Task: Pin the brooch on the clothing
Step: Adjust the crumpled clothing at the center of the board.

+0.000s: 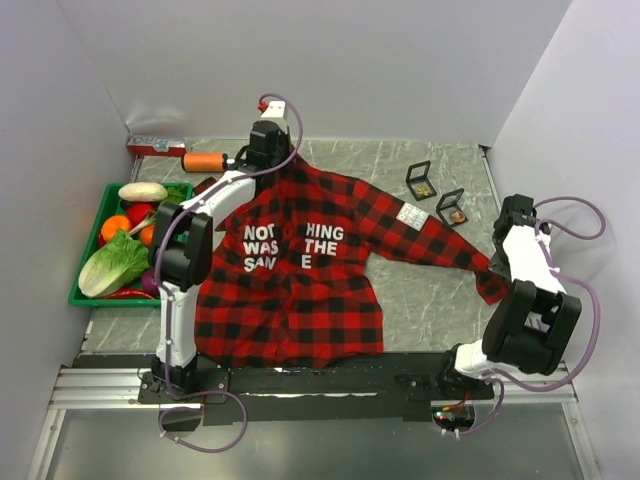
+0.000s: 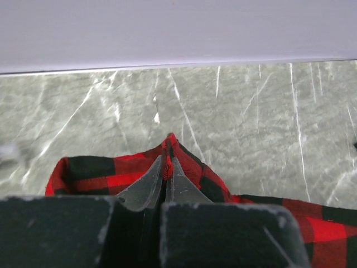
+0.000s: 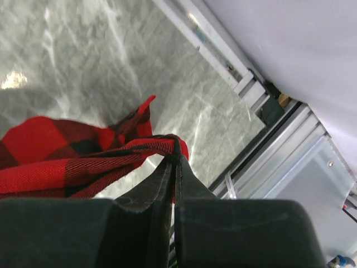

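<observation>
The clothing [image 1: 290,290], a red-and-black plaid shirt with white lettering, lies spread front-up on the marble table. My left gripper [image 1: 258,160] is at its far edge by the collar, shut on a raised fold of plaid cloth [image 2: 184,159] that sits between the fingertips [image 2: 167,162]. My right gripper [image 1: 499,264] is at the end of the right sleeve, shut on the cuff edge [image 3: 139,146], which is lifted off the table between the fingertips [image 3: 177,159]. Two small black open boxes [image 1: 419,180] [image 1: 452,207] beyond the sleeve each hold a tiny piece; whether either is the brooch is too small to tell.
A green crate [image 1: 88,296] of vegetables stands left of the shirt. An orange cylinder [image 1: 205,161] and a red box [image 1: 150,147] lie at the back left. White walls close in the table on three sides; a metal rail [image 1: 330,385] runs along the near edge.
</observation>
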`<action>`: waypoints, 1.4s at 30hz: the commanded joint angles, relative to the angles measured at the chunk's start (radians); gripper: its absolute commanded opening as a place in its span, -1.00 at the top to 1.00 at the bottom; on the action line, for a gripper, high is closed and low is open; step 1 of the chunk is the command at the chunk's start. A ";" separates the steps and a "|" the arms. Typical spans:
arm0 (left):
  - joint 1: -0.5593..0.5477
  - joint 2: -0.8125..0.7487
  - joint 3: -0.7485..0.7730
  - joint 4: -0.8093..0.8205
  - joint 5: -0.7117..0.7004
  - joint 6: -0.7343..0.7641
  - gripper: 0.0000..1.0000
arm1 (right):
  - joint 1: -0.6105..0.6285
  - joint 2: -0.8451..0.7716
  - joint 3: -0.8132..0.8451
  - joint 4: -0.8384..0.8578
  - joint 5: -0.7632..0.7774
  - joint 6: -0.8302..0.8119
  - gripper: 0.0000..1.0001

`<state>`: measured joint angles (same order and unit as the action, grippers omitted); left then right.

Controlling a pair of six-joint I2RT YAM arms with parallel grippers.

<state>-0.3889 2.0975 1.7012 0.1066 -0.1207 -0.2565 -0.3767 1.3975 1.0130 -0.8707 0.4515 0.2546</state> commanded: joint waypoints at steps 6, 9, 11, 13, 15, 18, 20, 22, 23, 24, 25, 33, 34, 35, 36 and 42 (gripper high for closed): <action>0.001 0.142 0.256 -0.027 0.035 0.043 0.74 | -0.019 0.081 0.127 0.081 0.076 0.006 0.18; 0.001 0.127 0.268 -0.024 0.033 0.048 -0.43 | -0.018 0.037 0.136 0.099 0.066 0.000 -0.18; -0.001 0.104 0.264 -0.019 0.041 0.048 -0.94 | -0.005 -0.017 0.128 0.127 0.053 -0.009 -0.30; -0.002 0.087 0.258 -0.027 0.043 0.043 -0.93 | 0.019 -0.054 0.111 0.140 0.050 -0.029 -0.38; -0.010 0.055 0.244 -0.028 0.038 0.040 -0.93 | 0.079 -0.101 0.087 0.142 0.050 -0.037 -0.43; -0.036 -0.008 0.184 -0.028 0.004 0.024 -0.93 | 0.130 -0.156 0.038 0.145 -0.039 -0.022 -0.50; -0.074 -0.068 0.099 -0.018 0.007 -0.013 -0.93 | 0.147 -0.189 0.003 0.165 -0.106 0.008 -0.50; -0.129 -0.129 -0.012 0.022 0.026 -0.038 -0.93 | 0.151 -0.201 -0.056 0.193 -0.154 0.026 -0.50; -0.152 -0.146 -0.046 0.031 0.033 -0.059 -0.93 | 0.150 -0.207 -0.085 0.217 -0.228 0.038 -0.50; -0.174 -0.162 -0.076 0.041 0.026 -0.073 -0.93 | 0.159 -0.207 -0.099 0.229 -0.259 0.041 -0.49; -0.215 -0.184 -0.133 0.044 0.026 -0.087 -0.93 | 0.168 -0.210 -0.111 0.242 -0.284 0.046 -0.49; -0.308 -0.287 -0.343 -0.007 0.053 -0.285 -0.93 | 0.327 -0.149 -0.093 0.306 -0.395 0.081 -0.51; -0.308 -0.342 -0.366 -0.031 0.065 -0.297 -0.93 | 0.396 -0.128 -0.080 0.308 -0.395 0.090 -0.51; -0.306 -0.375 -0.374 -0.095 0.078 -0.305 -0.93 | 0.427 -0.117 -0.062 0.314 -0.401 0.106 -0.52; -0.303 -0.411 -0.383 -0.131 0.093 -0.303 -0.93 | 0.462 -0.106 -0.056 0.321 -0.422 0.112 -0.53; -0.167 -0.671 -0.420 -0.433 0.263 -0.244 -0.93 | 0.653 0.000 -0.065 0.470 -0.525 0.187 -0.54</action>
<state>-0.6476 1.6356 1.2797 -0.1707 0.0174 -0.5095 0.2012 1.3449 0.9218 -0.5156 -0.0010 0.3763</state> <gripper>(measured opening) 0.967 0.768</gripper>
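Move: The left hand holds the clothing's top edge up some 16 cm over the board. From it the chest lettering lies about 20 cm back, level sideways, and the orange bottle 21 cm left and 4 cm ahead, both well below. The right hand pinches the cuff low over the board; the white sleeve patch lies about 17 cm ahead and 20 cm left of this hand, the near brooch box 19 cm ahead and 11 cm left, the chest lettering 8 cm ahead and 48 cm left. The left hand eases its pinch on the top edge about 3 cm forward, slightly right and down, opens wide to let go, then sweeps some 25 cm back over the shirt's chest, swinging right before curving left again as the fingers tip about 20 degrees further down. The right hand carries the cuff a few centimetres forward and right while opening to release it, lifts about 6 cm, then sinks back to its former height as it swings left along the sleeve towards the shirt body, open, turning counter-clockwise, to end some 24 cm left and 10 cm forward of its start. ##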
